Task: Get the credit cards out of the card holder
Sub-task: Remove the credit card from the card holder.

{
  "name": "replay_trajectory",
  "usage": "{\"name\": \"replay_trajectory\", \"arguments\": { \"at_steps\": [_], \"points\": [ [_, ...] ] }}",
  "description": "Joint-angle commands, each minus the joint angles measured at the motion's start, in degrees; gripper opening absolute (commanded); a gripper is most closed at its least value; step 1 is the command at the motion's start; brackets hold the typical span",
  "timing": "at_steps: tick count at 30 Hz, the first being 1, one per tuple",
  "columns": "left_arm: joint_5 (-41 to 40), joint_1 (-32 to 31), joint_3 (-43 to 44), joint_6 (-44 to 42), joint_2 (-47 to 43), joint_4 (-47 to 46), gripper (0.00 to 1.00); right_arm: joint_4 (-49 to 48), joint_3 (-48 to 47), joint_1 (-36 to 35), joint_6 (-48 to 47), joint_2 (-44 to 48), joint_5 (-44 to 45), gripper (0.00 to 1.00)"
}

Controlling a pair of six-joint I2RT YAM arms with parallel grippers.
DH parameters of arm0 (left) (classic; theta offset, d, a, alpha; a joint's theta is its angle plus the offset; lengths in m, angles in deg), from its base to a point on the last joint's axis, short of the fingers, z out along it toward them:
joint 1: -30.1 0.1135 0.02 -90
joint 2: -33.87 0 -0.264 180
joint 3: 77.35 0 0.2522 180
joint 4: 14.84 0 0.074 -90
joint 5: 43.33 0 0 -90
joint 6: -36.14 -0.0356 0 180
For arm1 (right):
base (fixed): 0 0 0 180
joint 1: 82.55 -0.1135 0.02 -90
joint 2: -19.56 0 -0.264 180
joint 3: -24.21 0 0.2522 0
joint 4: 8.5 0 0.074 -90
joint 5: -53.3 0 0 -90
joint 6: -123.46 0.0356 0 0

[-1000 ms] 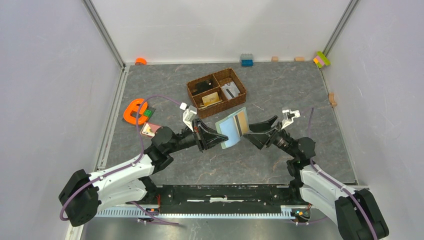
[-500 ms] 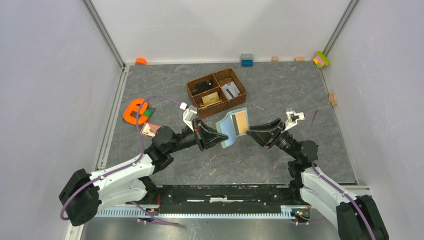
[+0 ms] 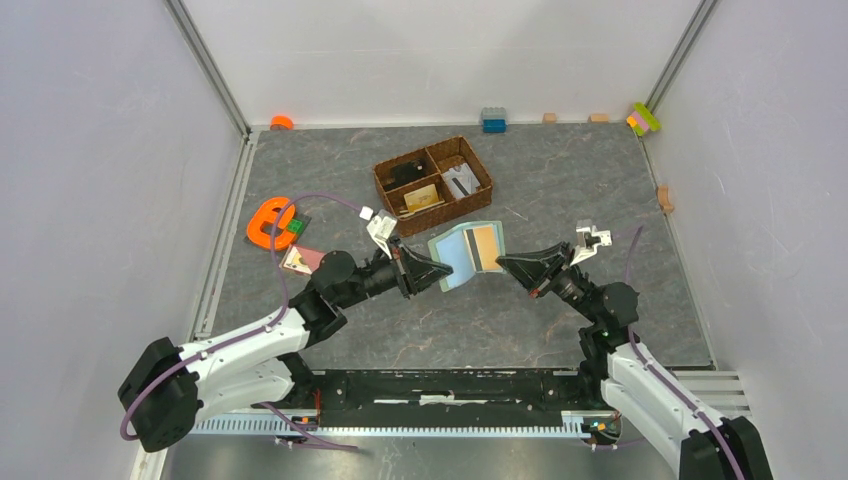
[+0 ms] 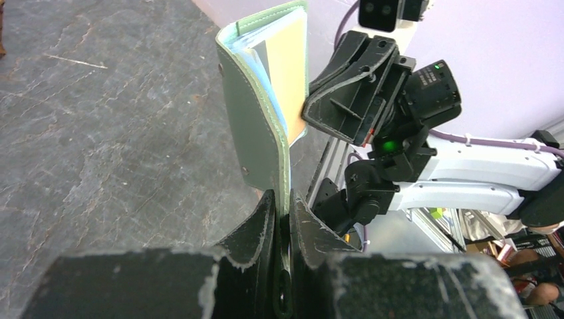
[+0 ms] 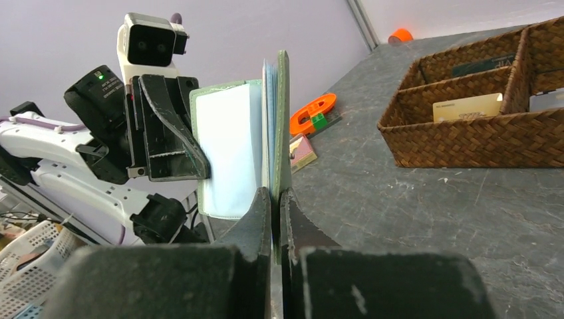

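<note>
The card holder (image 3: 458, 257) hangs open in the air between my two arms, sage-green outside (image 4: 256, 129) and pale blue inside (image 5: 229, 149). A tan-orange credit card (image 3: 485, 245) sits in its right half, its edge showing (image 4: 294, 73). My left gripper (image 3: 440, 275) is shut on the left flap's lower edge (image 4: 284, 203). My right gripper (image 3: 503, 263) is shut on the right flap's edge (image 5: 275, 196). A pinkish-brown card (image 3: 300, 260) lies on the table at the left.
A brown wicker divided basket (image 3: 480, 190) stands behind the card holder with a tan card (image 3: 420, 197) in one compartment. An orange e-shape (image 3: 268, 222) lies at the left. Small blocks (image 3: 493, 119) line the back wall, and a wooden block (image 3: 665, 198) sits at the right wall.
My right gripper has gone from wide open to shut on the card holder's right flap. The card holder has spread flatter as my left gripper moved slightly down.
</note>
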Motion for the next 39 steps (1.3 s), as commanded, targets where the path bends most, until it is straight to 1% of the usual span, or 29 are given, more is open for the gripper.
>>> {"name": "replay_trajectory", "arguments": {
  "at_steps": [1, 7, 12, 13, 17, 19, 22, 24, 28, 33, 36, 39],
  "points": [
    [-3.81, -0.29, 2.01, -0.49, -0.56, 1.53, 0.03, 4.91, -1.73, -0.19, -4.23, 2.86, 3.84, 0.0],
    [-5.51, -0.29, 2.8, -0.47, 0.23, 3.7, 0.05, 6.54, -1.82, -0.2, -5.0, 3.64, 4.93, 0.0],
    [-6.29, -0.29, 3.11, -0.28, 1.05, 4.27, 0.16, 6.46, -1.92, -0.2, -4.87, 3.3, 4.77, 0.0],
    [-6.22, -0.29, 3.2, -0.22, 1.28, 4.28, 0.19, 6.37, -1.88, -0.16, -4.83, 3.22, 4.65, 0.0],
    [-5.6, -0.29, 3.72, -0.06, 2.54, 4.42, 0.44, 5.87, -1.84, -0.2, -4.65, 2.91, 4.4, 0.0],
    [-5.18, -0.24, 4.02, -0.05, 3.31, 4.42, 0.54, 5.55, -1.76, -0.21, -4.48, 2.68, 4.16, 0.0],
    [-4.33, -0.29, 4.64, -0.05, 5.06, 4.31, 0.63, 4.22, -1.62, -0.19, -3.68, 2.17, 3.4, 0.0],
    [-3.8, -0.29, 5.21, -0.09, 6.37, 4.35, 0.66, 3.08, -1.53, -0.2, -3.14, 1.7, 2.8, 0.0],
    [-3.45, -0.29, 5.88, -0.13, 8.05, 4.67, 0.66, -1.51, -1.38, -0.14, -1.12, 0.7, -0.11, 0.0],
    [-4.35, -0.23, 5.92, -0.39, 7.59, 5.41, 0.67, -2.27, -1.33, -0.16, -0.52, 0.57, -0.36, 0.0],
    [-4.86, -0.2, 5.78, -0.2, 7.45, 5.45, 0.74, -8.86, -0.2, -0.42, 2.51, -0.7, -2.01, 0.0],
    [-4.8, -0.2, 5.7, -0.31, 7.45, 5.3, 0.79, -12.55, -0.08, -0.71, 4.5, -2.5, -3.57, 0.0]
  ]
}}
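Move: Both hands pinch the open card holder. Its middle lies about 4 cm right of the left hand and 3 cm ahead, a little above the fingertips; from the right hand it is some 7 cm left and 1 cm ahead. The tan card inside sits around 6 cm right of the left hand and 4 cm ahead. The wicker basket is roughly 17 cm ahead of the left hand, 3 cm left and far below. Left hand sinks about 5 cm and forward, opening around the holder; right, still pinching it, dips and returns. ##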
